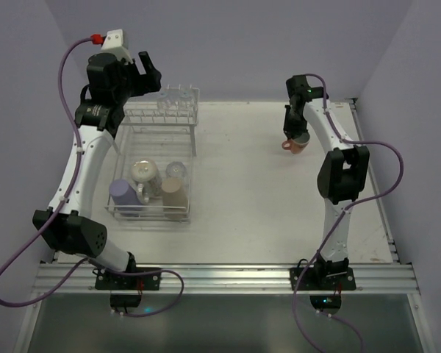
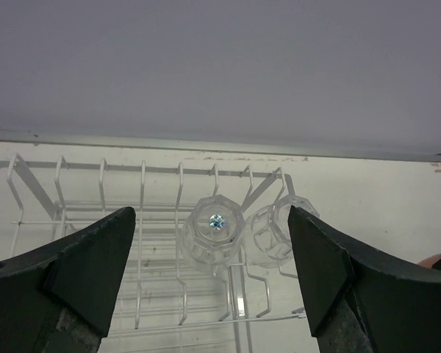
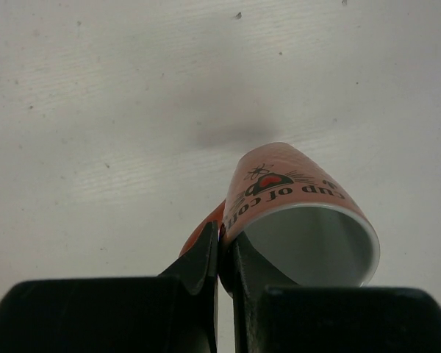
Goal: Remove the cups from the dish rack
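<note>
The white wire dish rack (image 1: 154,165) stands at the left. Its upper shelf (image 2: 103,220) holds several clear glasses (image 1: 175,99), upside down on the prongs; two show in the left wrist view (image 2: 214,239). Its lower basket holds a lavender cup (image 1: 123,195), a tan tumbler (image 1: 173,193) and a white mug (image 1: 145,174). My left gripper (image 1: 148,70) is open and empty, above and just short of the glasses. My right gripper (image 3: 224,254) is shut on the rim of the salmon-pink mug (image 3: 298,209), held just above the table at the far right (image 1: 297,144).
The table's far edge meets the lavender wall just behind the rack (image 2: 220,143). The table's right edge (image 1: 375,184) lies beyond the right arm. Bare white tabletop (image 1: 250,191) lies between the rack and the right arm.
</note>
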Controlling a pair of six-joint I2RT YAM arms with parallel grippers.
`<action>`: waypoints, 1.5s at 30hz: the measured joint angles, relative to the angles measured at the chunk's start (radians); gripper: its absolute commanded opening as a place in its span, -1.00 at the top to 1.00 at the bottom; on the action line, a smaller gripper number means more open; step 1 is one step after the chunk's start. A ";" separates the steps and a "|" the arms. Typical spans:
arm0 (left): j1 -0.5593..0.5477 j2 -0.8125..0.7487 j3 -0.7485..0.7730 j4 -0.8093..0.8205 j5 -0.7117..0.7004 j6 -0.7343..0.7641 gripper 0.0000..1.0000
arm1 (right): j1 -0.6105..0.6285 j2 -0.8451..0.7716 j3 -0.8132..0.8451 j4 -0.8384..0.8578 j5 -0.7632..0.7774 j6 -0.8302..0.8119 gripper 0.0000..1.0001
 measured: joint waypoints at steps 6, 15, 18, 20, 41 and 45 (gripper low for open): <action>-0.001 0.068 0.082 -0.075 0.011 0.029 -0.77 | -0.024 0.157 0.181 -0.042 0.026 -0.028 1.00; -0.007 0.125 0.116 -0.142 0.015 0.048 -0.78 | -0.046 0.239 0.256 -0.067 0.018 -0.047 1.00; -0.010 0.125 0.116 -0.142 0.015 0.048 -0.78 | -0.050 0.265 0.274 -0.072 0.015 -0.049 1.00; -0.012 0.125 0.116 -0.147 0.015 0.048 -0.79 | -0.052 0.279 0.278 -0.070 0.010 -0.050 1.00; -0.095 0.161 0.141 -0.151 -0.056 0.078 -0.82 | -0.057 0.264 0.245 -0.048 -0.008 -0.054 -0.16; -0.108 0.169 0.141 -0.158 -0.086 0.078 -0.79 | -0.057 0.160 0.172 -0.038 -0.010 -0.053 -0.17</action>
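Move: Inside the open left hand's reach are two upside-down glass cups on the rack's upper shelf: the left glass about 4 cm ahead, 2 cm to its right and 14 cm below, the right glass level with that one and some 6 cm farther right. The right hand already has the orange cup pinched by its rim, tilted in the air; the bare table spot for it lies roughly 6 cm ahead, 5 cm right and 13 cm below that hand. The right hand carries the orange cup down about 5.5 cm while easing forward 4 cm and slightly right, stands it on the table, holds still as the fingers open to about half and let go of the rim, then backs up and off it by 3 to 4 cm. Meanwhile the left hand, fingers staying wide open and touching nothing, sinks about 4 cm and a little forward towards the glass cups, tipping down some 10 degrees, pauses, then shifts roughly 3 cm right above them and sinks another centimetre. ##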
